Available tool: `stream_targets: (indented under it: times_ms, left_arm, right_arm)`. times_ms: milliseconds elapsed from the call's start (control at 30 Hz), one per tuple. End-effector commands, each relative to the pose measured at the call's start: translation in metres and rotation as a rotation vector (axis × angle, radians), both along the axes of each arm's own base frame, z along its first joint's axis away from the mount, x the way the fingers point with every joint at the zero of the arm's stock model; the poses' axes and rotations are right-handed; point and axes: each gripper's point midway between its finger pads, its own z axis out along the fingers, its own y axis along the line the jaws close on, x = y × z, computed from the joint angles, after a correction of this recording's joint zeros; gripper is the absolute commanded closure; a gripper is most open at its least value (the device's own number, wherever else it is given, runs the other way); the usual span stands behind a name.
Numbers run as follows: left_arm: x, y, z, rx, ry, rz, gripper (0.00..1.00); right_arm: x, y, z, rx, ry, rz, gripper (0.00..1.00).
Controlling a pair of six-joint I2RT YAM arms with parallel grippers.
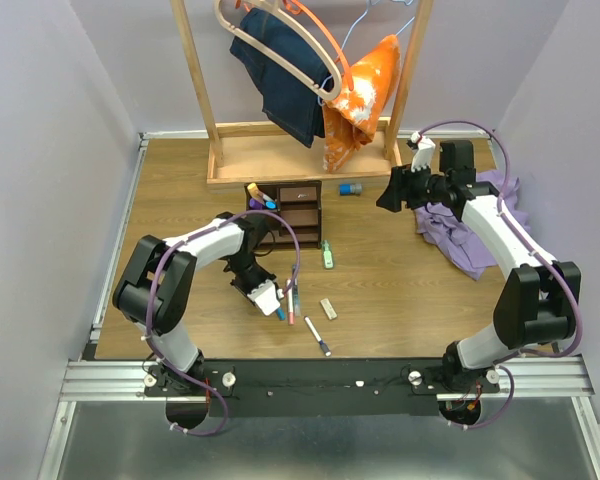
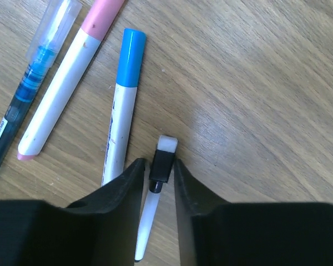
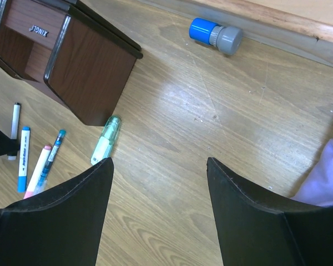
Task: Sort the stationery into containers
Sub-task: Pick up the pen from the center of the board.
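My left gripper (image 2: 158, 166) is low over the table, its jaws narrowly open on either side of a thin white pen with a black collar (image 2: 146, 221) that lies flat on the wood. Beside it lie a blue-capped white marker (image 2: 122, 127), a pink-tipped marker (image 2: 61, 100) and a clear blue pen (image 2: 28, 94). The dark brown organizer (image 1: 298, 208) stands behind them, and a green highlighter (image 1: 327, 254) lies to its right. An eraser (image 1: 328, 308) and a black-tipped pen (image 1: 318, 337) lie nearer. My right gripper (image 3: 158, 166) hangs open and empty near a blue-capped item (image 3: 213, 33).
A light-wood clothes rack (image 1: 220, 130) with hanging jeans and an orange garment stands at the back. A purple cloth (image 1: 480, 225) lies bunched under the right arm. Grey walls close in the left and right sides.
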Motion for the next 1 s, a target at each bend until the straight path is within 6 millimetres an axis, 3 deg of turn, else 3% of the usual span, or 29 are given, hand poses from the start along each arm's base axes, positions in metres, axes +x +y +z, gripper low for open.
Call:
stream_targets:
  times_ms: [0, 133, 167, 267, 367, 433, 500, 533, 567, 600, 633, 700, 733, 800, 833, 967]
  left_arm:
    - [0.001, -0.002, -0.008, -0.034, -0.064, -0.170, 0.69]
    - [-0.004, 0.002, -0.007, -0.014, -0.042, -0.160, 0.79]
    - [-0.006, 0.002, -0.005, -0.013, -0.031, -0.150, 0.86]
    - [-0.006, -0.003, 0.018, -0.023, -0.007, -0.088, 0.92]
    - [-0.011, -0.015, 0.072, -0.114, 0.021, -0.055, 0.93]
    - [-0.015, -0.034, 0.125, -0.237, 0.029, -0.027, 0.93]
    - [-0.016, -0.048, 0.162, -0.325, 0.035, 0.025, 0.91]
    - [-0.008, -0.064, 0.193, -0.422, 0.009, 0.051, 0.91]
    - [-0.005, -0.070, 0.207, -0.436, 0.051, 0.152, 0.91]
    - [0.004, -0.077, 0.218, -0.460, 0.053, 0.204, 0.90]
    - [0.026, -0.090, 0.239, -0.529, -0.001, 0.254, 0.90]
    - [0.052, -0.090, 0.249, -0.552, 0.029, 0.420, 0.89]
    - [0.078, -0.096, 0.263, -0.632, -0.033, 0.451, 0.89]
    - [0.109, -0.088, 0.278, -0.699, 0.038, 0.652, 0.89]
    - [0.136, -0.089, 0.295, -0.794, -0.031, 0.671, 0.89]
    - [0.187, -0.073, 0.334, -0.997, 0.064, 0.885, 0.89]
  right_arm:
    - [0.001, -0.001, -0.005, 0.013, 0.008, -0.003, 0.24]
    - [0.001, -0.001, -0.007, 0.015, 0.009, -0.002, 0.24]
    - [0.001, -0.002, -0.006, 0.014, 0.008, -0.003, 0.24]
    - [0.003, -0.002, -0.003, 0.004, 0.001, -0.002, 0.24]
    - [0.007, -0.004, 0.002, -0.007, -0.011, -0.002, 0.24]
    - [0.010, -0.003, 0.006, -0.006, -0.020, 0.006, 0.24]
    - [0.012, -0.003, 0.005, -0.009, -0.014, 0.006, 0.24]
    - [0.014, -0.003, 0.005, -0.011, -0.015, 0.006, 0.24]
    - [0.017, -0.003, 0.009, -0.013, -0.026, 0.007, 0.24]
    - [0.019, -0.002, 0.008, -0.013, -0.024, 0.009, 0.24]
    - [0.021, -0.002, 0.007, -0.013, -0.021, 0.006, 0.24]
    - [0.025, -0.001, 0.007, -0.006, -0.020, 0.002, 0.24]
    - [0.026, 0.000, 0.007, -0.001, -0.020, 0.006, 0.24]
    - [0.029, 0.001, 0.008, 0.006, -0.022, 0.002, 0.24]
    - [0.030, 0.001, 0.006, 0.010, -0.016, 0.000, 0.24]
    - [0.032, 0.003, 0.005, 0.018, -0.014, -0.003, 0.24]
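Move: The pen lies with its black cap between the left hand's open fingers, so its middle is about 3 cm ahead, 1 cm left and 1 cm below. The blue-capped marker is level with that hand, some 4 cm to its right, and the pink marker about 7 cm to its right; the organizer stands roughly 18 cm ahead and 6 cm right. From the right hand the pen is about 18 cm back, 30 cm left and 17 cm below. The left fingers, already around the pen's black cap end, close and pinch it while the hand stays almost still, then lift it fast, some 27 cm up and about 8 cm to the right at first. As the hand climbs it also swings forward about 13 cm, high above the organizer's near part, turning counter-clockwise with its left side dipping and the grip kept, while the right hand, open and empty, eases about 2 cm forward. ##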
